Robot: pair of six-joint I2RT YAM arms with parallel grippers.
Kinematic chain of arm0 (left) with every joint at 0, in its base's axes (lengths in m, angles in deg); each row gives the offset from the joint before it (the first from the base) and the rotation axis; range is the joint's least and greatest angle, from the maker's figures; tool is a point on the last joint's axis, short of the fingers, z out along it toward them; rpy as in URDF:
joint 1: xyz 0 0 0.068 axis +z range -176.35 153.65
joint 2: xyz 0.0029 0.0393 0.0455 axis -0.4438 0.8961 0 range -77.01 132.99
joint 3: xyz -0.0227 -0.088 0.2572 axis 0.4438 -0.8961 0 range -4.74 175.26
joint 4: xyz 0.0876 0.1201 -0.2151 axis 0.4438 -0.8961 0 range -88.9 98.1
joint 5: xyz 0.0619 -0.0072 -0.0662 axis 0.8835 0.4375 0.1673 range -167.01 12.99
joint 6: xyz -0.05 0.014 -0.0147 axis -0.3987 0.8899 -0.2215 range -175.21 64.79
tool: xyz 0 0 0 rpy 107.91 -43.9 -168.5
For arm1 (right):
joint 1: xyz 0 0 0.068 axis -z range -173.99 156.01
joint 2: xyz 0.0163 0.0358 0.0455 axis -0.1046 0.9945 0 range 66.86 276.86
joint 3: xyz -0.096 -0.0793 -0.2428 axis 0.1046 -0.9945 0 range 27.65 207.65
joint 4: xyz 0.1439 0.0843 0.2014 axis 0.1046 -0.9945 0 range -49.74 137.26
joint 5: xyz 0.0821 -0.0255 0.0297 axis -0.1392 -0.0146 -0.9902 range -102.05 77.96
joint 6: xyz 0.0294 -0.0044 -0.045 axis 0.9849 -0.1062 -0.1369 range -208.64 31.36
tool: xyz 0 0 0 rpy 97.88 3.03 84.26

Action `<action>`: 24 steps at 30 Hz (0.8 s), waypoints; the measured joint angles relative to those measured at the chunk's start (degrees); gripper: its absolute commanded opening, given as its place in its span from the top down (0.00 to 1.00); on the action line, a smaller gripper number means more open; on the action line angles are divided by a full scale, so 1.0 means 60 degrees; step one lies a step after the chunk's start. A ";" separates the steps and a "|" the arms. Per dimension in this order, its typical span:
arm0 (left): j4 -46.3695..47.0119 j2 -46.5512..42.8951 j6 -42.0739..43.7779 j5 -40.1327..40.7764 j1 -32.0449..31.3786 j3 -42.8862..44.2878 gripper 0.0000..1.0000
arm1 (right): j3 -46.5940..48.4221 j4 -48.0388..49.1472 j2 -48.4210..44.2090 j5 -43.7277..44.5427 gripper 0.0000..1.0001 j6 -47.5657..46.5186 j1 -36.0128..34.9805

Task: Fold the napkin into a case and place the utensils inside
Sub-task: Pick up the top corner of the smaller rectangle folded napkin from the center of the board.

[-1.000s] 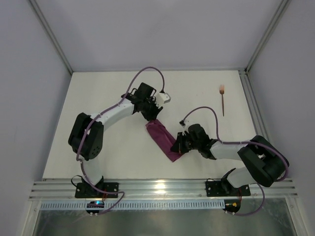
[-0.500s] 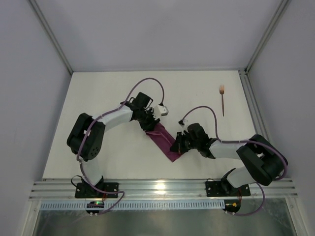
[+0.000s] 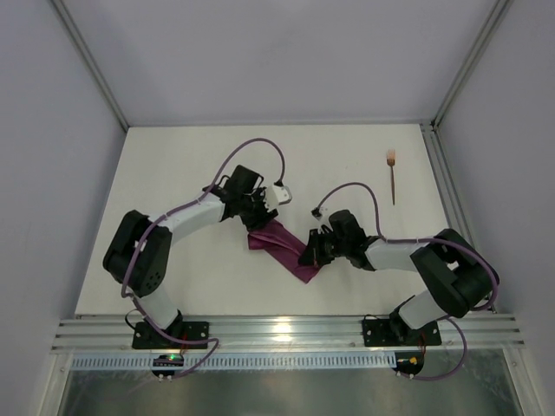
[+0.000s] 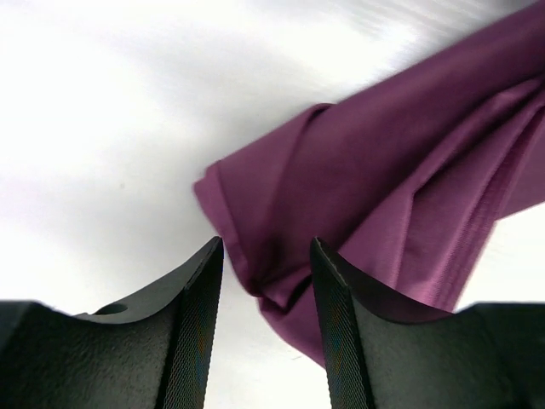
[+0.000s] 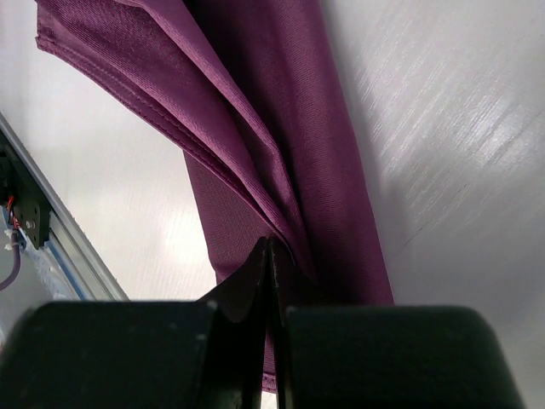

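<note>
The maroon-purple napkin [image 3: 282,246] lies as a narrow folded strip slanting across the middle of the table. In the left wrist view a rumpled corner of the napkin [image 4: 383,170] sits loosely between the fingers of my left gripper [image 4: 266,273], which is open and not pinching it. My left gripper [image 3: 258,227] stands at the strip's far-left end. My right gripper [image 3: 310,253] is at the near-right end. In its wrist view my right gripper [image 5: 271,249] is shut on a fold of the layered napkin [image 5: 281,128]. A copper fork [image 3: 393,178] lies far right, apart from both grippers.
An aluminium rail [image 3: 286,329] runs along the table's near edge and shows at the left of the right wrist view as the rail [image 5: 25,213]. Grey walls and metal frame posts [image 3: 451,95] enclose the table. Purple cables [image 3: 260,143] loop above both arms.
My left gripper has opened and let go of the napkin's far end. The left arm has swung left and toward the near side, and that end of the cloth has shifted left.
</note>
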State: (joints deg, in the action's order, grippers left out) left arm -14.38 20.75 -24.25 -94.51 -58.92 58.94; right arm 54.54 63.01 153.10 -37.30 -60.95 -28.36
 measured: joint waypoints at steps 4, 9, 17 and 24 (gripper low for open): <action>0.0346 0.0058 0.0441 0.0477 -0.0098 0.0004 0.51 | 0.0066 -0.0036 0.0076 -0.0153 0.96 -0.0066 0.0058; 0.0350 0.0608 0.1188 0.0495 -0.0310 0.0015 0.48 | 0.0102 -0.0051 0.0135 -0.0280 0.96 -0.0091 0.0109; 0.0619 0.1075 0.1333 0.1096 -0.0335 0.0026 0.93 | 0.0146 -0.0120 0.0193 -0.0488 0.96 -0.0127 0.0277; 0.0321 0.1078 0.1264 0.0907 -0.0328 0.0047 1.00 | 0.0237 -0.0463 0.0193 -0.0721 0.96 -0.0135 0.0772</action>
State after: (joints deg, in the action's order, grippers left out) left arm -12.45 27.22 -16.66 -89.07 -60.89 59.22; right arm 55.97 60.23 154.26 -41.63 -61.76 -23.73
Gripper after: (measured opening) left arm 0.005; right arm 0.038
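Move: The napkin's top corner lies roughly 4 cm below the left hand's half-open fingers, about 2 cm ahead and neither left nor right. The loose flap on that same end is some 4 cm back from the hand and 2 cm to its left. The right gripper, already shut on the napkin's fold, sits about 10 cm back and 15 cm right of the left hand; from the right gripper the top corner is about 12 cm ahead and 14 cm left. The napkin's top corner is taken by the left hand, which sinks about 4 cm onto the cloth with a slight drift forward, rolling some 10 degrees on the way, then shuts its half-open fingers and pinches the cloth just inside the corner. The right gripper stays shut at the fold, then near the end eases about 1 cm right and slightly forward. ##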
